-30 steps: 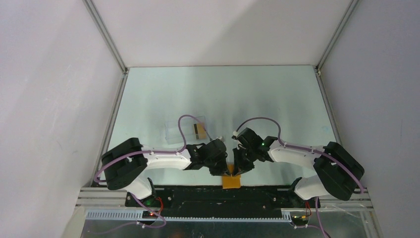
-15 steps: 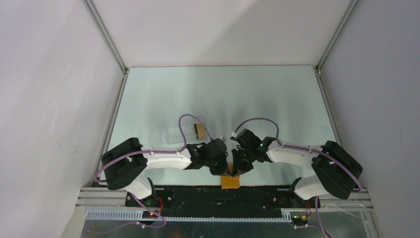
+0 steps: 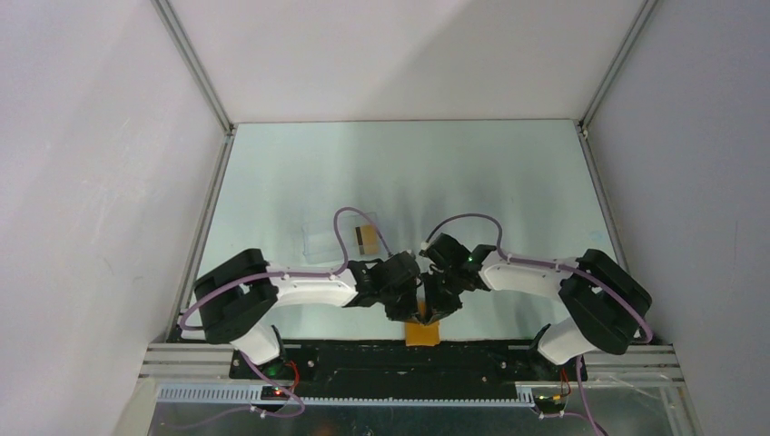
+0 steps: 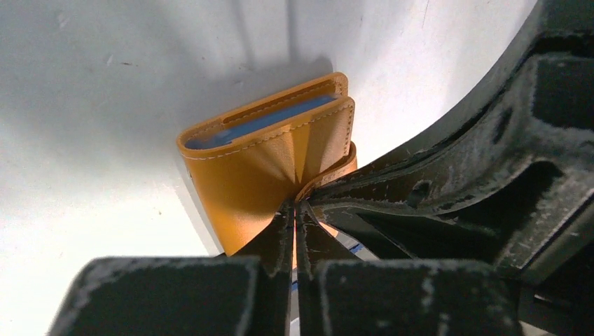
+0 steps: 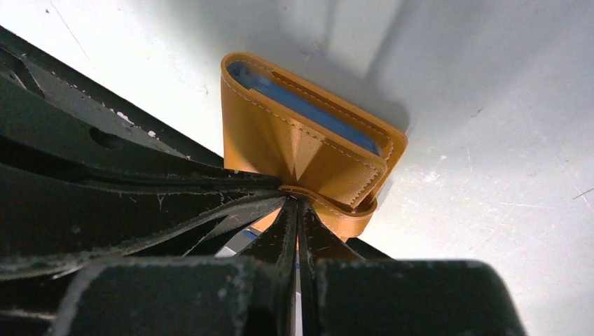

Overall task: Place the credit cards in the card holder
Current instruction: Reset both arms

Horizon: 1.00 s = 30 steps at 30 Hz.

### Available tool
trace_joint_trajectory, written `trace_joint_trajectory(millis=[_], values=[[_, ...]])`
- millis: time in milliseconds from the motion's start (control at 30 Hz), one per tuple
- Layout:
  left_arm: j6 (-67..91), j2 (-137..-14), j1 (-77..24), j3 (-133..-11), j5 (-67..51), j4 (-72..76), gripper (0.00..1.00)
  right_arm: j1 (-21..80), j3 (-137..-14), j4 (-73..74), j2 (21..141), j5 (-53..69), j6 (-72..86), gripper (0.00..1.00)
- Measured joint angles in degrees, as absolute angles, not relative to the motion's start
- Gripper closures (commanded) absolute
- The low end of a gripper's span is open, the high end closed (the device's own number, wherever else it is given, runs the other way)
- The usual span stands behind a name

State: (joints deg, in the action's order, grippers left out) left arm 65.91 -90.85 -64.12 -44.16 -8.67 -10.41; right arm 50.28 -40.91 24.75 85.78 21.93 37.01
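Observation:
The card holder (image 3: 423, 333), an orange bifold wallet, lies near the table's near edge and is folded nearly closed, with its blue inner panels (image 4: 266, 120) showing in the slot. My left gripper (image 4: 294, 207) is shut on a thin orange edge of the card holder (image 4: 263, 168). The right gripper (image 5: 295, 203) is shut on the card holder (image 5: 301, 150) at the same spot, by the tab strap (image 5: 343, 213). Both grippers meet tip to tip above it, left gripper (image 3: 409, 314) and right gripper (image 3: 433, 312). One tan credit card (image 3: 366, 238) lies at the clear case.
A clear plastic case (image 3: 329, 241) lies left of centre, behind the left arm, with the arm's purple cable looping over it. The black base rail (image 3: 418, 359) runs just in front of the card holder. White walls close in the table on three sides.
Both arms have drawn in toward the middle, the left one shifting right and the right one left. The card holder has stayed where it was, and both grippers remain shut.

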Motion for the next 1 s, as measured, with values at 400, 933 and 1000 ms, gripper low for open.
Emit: trace_joint_trajectory(millis=[400, 933, 1000], values=[[63.0, -86.2, -62.6, -44.2, -7.9, -12.6, 0.3, 49.5, -40.9, 28.6, 80.3, 17.8, 35.6, 0.38], [45.6, -43.5, -22.2, -25.6, -6.9, 4.4, 0.0, 13.7, -37.4, 23.5, 56.0, 6.5, 25.5, 0.01], [40.6, -39.6, -17.5, -24.6, -2.2, 3.6, 0.0, 9.8, -34.3, 20.6, 53.4, 1.3, 24.0, 0.01]])
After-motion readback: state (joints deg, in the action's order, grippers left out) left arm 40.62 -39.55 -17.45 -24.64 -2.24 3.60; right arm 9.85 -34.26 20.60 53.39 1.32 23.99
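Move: Right under both shut grippers lies the card holder, its strap at the fingertips: its middle is about 1 cm back and 1 cm below either hand, level sideways with the left hand and roughly 1 cm to the right hand's left. From the left hand, the clear tray stands some 19 cm ahead and 17 cm to the left, 2 cm below; the tan block in it is about 18 cm ahead and 12 cm left. Coming off the holder's strap, both hands lift and swing forward and apart while their fingers go from shut to wide open. The left travels about 20 cm left, nearly as far forward and 17 cm up, to over the clear tray; the right goes some 18 cm right, 17 cm forward and 9 cm up. Both wrists tip up from pointing at the table, the left also turning counter-clockwise and the right clockwise. ##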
